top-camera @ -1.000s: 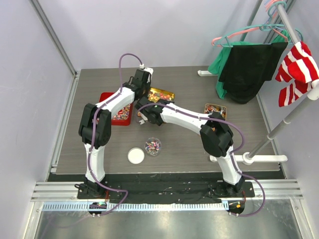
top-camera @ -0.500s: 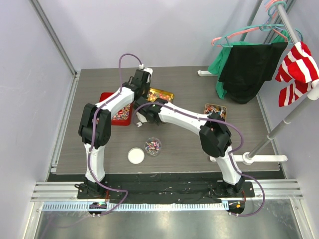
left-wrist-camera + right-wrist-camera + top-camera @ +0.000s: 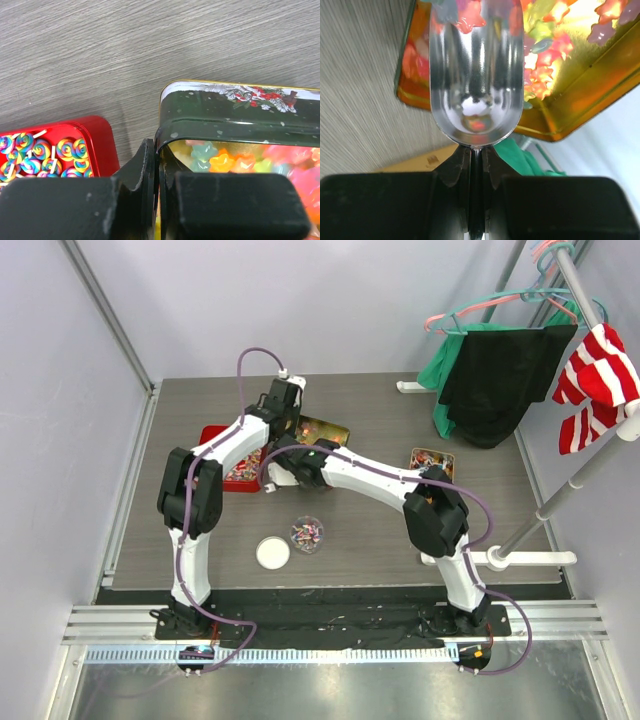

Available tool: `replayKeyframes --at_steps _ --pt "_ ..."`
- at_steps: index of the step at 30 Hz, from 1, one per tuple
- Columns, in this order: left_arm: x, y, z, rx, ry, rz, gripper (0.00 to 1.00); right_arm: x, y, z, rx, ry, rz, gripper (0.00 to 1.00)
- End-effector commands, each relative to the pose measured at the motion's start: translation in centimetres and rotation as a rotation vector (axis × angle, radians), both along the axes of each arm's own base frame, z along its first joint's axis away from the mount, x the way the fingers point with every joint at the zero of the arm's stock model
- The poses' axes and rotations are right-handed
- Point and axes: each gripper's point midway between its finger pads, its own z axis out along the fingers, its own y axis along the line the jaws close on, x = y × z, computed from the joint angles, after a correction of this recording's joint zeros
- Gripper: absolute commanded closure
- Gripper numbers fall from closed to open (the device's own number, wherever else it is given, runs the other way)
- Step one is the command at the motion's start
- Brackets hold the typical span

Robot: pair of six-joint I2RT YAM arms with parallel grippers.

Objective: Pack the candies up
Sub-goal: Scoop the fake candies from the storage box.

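The candies (image 3: 225, 160) are glossy star-shaped gummies in orange, pink, green and yellow inside a gold tin (image 3: 235, 107) with a dark green decorated wall. My left gripper (image 3: 159, 170) is shut on that tin's near wall, one finger inside and one outside. My right gripper (image 3: 476, 165) is shut on the handle of a metal scoop (image 3: 476, 75). The scoop's front edge lies among the candies (image 3: 545, 65) in the tin (image 3: 580, 100), which looks tilted. From the top view, the tin (image 3: 330, 430) sits at the back centre with both arms meeting over it.
A red tin (image 3: 95, 135) of swirl lollipops (image 3: 40, 155) lies just left of the gold tin. A small clear cup (image 3: 307, 533) with candies and a white lid (image 3: 272, 553) stand nearer the bases. Another open tin (image 3: 432, 462) is at the right. Clothes hang on a rack (image 3: 500, 370) at the back right.
The right wrist has shifted a little to the left, pushing the scoop into the tin. The gold tin now shows more of its bare gold inside, with fewer candies over it.
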Motion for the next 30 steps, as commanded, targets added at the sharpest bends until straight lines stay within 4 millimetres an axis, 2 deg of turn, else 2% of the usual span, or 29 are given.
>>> replayKeyframes --at_steps 1,6,15,22,30 --pt "0.8 -1.8 4.6 -0.101 -0.093 0.004 1.00 -0.4 2.1 -4.2 0.146 0.059 -0.080 0.99" --pt "0.5 -1.6 4.0 -0.096 -0.065 0.019 1.00 -0.1 2.1 -4.9 0.182 0.015 -0.146 0.99" --pt "0.4 -1.5 3.2 -0.089 -0.035 0.038 1.00 0.1 2.8 -7.5 0.224 -0.033 -0.203 0.99" --pt "0.3 -1.6 3.0 -0.088 -0.025 0.042 1.00 0.8 3.8 -6.6 0.303 -0.092 -0.247 0.99" --pt "0.2 -1.4 2.1 -0.074 -0.001 0.041 1.00 -0.2 3.7 -6.0 0.396 -0.044 -0.295 0.99"
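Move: My right hand holds the scoop, its bowl reaching left over the tin. The candies in the tin lie about 6 cm ahead of that hand, 3 cm to its left and 6 cm lower; the clear round storage box stands roughly 11 cm back and 2 cm left, the red tray some 17 cm left and 6 cm ahead. From my left hand, which pinches the tin's wall, the candies are about 6 cm back, 2 cm right and slightly below. I sink my right hand about 5 cm, most of it early, driving the scoop down into the tin among the candies while easing some 2 cm left. As it goes I raise the hand's left side and swing it clockwise, about 15 degrees each, grip kept on the handle. My left hand keeps its pinch by the tin's far-left corner, drawing it about 1 cm left and slightly back. ##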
